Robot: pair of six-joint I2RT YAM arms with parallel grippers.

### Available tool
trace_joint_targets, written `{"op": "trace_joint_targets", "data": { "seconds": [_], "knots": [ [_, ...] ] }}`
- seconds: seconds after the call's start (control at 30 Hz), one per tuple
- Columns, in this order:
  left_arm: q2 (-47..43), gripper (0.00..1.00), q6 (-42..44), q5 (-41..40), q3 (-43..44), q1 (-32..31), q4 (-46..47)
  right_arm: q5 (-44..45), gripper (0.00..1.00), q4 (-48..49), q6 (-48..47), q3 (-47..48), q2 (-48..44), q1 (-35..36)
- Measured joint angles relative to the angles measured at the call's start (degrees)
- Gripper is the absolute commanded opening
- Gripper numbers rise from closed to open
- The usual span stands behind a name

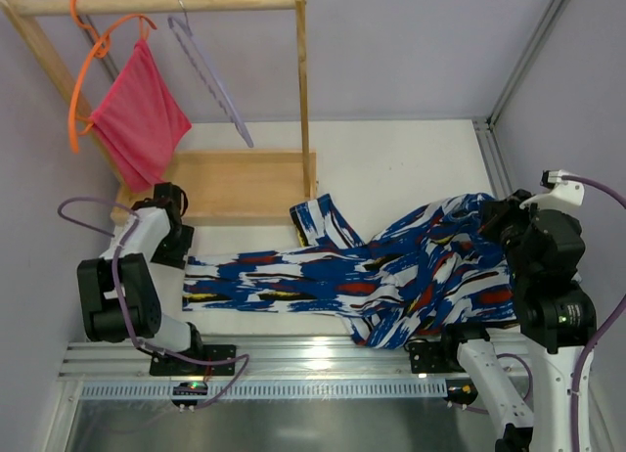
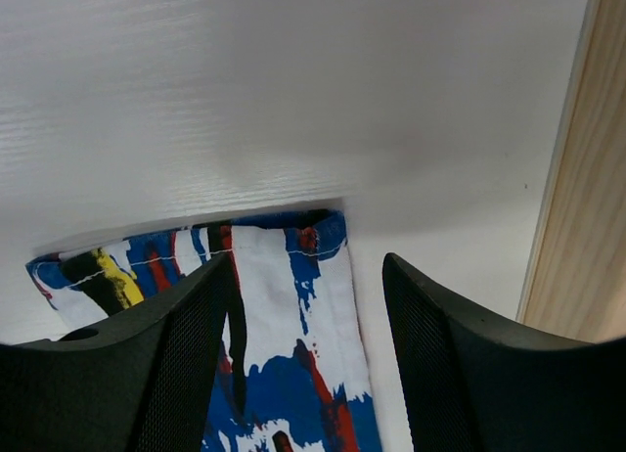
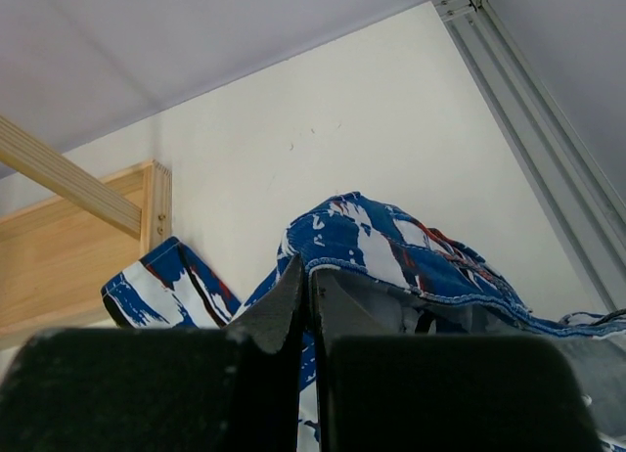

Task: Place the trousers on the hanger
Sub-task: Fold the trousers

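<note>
The trousers (image 1: 391, 276) lie stretched across the table in a blue, white, red and black print. One leg reaches left, the other folds up toward the rack. My left gripper (image 1: 179, 248) hovers over the left leg's end. In the left wrist view it (image 2: 308, 315) stands open, and the hem (image 2: 293, 266) lies flat between the fingers (image 2: 176, 354). My right gripper (image 1: 491, 222) is shut on the waistband, which rises in a hump (image 3: 391, 242) at its tips (image 3: 308, 276). The pale lavender hanger (image 1: 210, 75) hangs on the wooden rail (image 1: 156, 4), apart from both grippers.
An orange hanger (image 1: 83, 70) with a pink-red cloth (image 1: 142, 114) hangs left of the pale one. The rack's wooden base tray (image 1: 245, 183) sits just behind the left leg, and its edge (image 2: 587, 227) stands close beside my left gripper. A metal rail (image 3: 528, 90) lines the table's right side.
</note>
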Motion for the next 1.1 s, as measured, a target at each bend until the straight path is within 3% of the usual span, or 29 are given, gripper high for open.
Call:
{"op": "trace_joint_targets", "data": {
  "seconds": [0.23, 0.43, 0.53, 0.67, 0.9, 1.1],
  "knots": [
    [6.47, 0.63, -1.90, 0.13, -0.04, -1.60, 1.03, -0.02, 0.04, 0.96, 0.00, -1.64, 0.66, 0.00],
    [8.28, 0.56, -2.75, -0.20, -0.50, -2.45, 2.21, -0.02, 0.04, 1.25, -0.22, -2.12, 0.96, 0.00],
    [8.79, 0.40, -2.78, -0.85, -0.26, -2.71, 1.64, 0.02, 0.04, 1.25, -0.42, -2.12, 0.98, 0.00],
    [8.59, 0.05, -2.49, -1.73, -0.66, -2.82, 0.04, 0.17, 0.04, 1.25, -0.48, -2.14, 1.05, 0.00],
    [5.86, 0.00, -2.40, -2.95, -1.90, -2.67, 0.22, 0.68, 0.04, 0.55, -0.63, -2.03, 3.30, 0.00],
    [-8.37, 0.00, 0.04, -6.12, -1.92, 0.09, -1.44, 4.76, 0.04, -3.54, -0.66, 0.26, 4.02, 0.00]
  ]
}}
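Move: The far corner of the trouser leg's hem lies just under the left gripper, about 4 cm down and 1 cm to its right. The hem's near corner is some 12 cm back, level sideways; the rack base's near edge is about 8 cm straight ahead, and the other leg's hem some 8 cm ahead and 26 cm right. From the right hand that far corner is roughly 60 cm left, 4 cm ahead and 34 cm down. Sink the open left gripper about 4 cm, drifting slightly right, until its fingers straddle the hem's far corner at the table. Shut them to pinch the cloth while easing back 1 to 2 cm, then lift some 6 cm and swing nearly 3 cm left. With the right, keep the raised waist pinched and lower it 2 to 3 cm, finishing with a small shift left. ##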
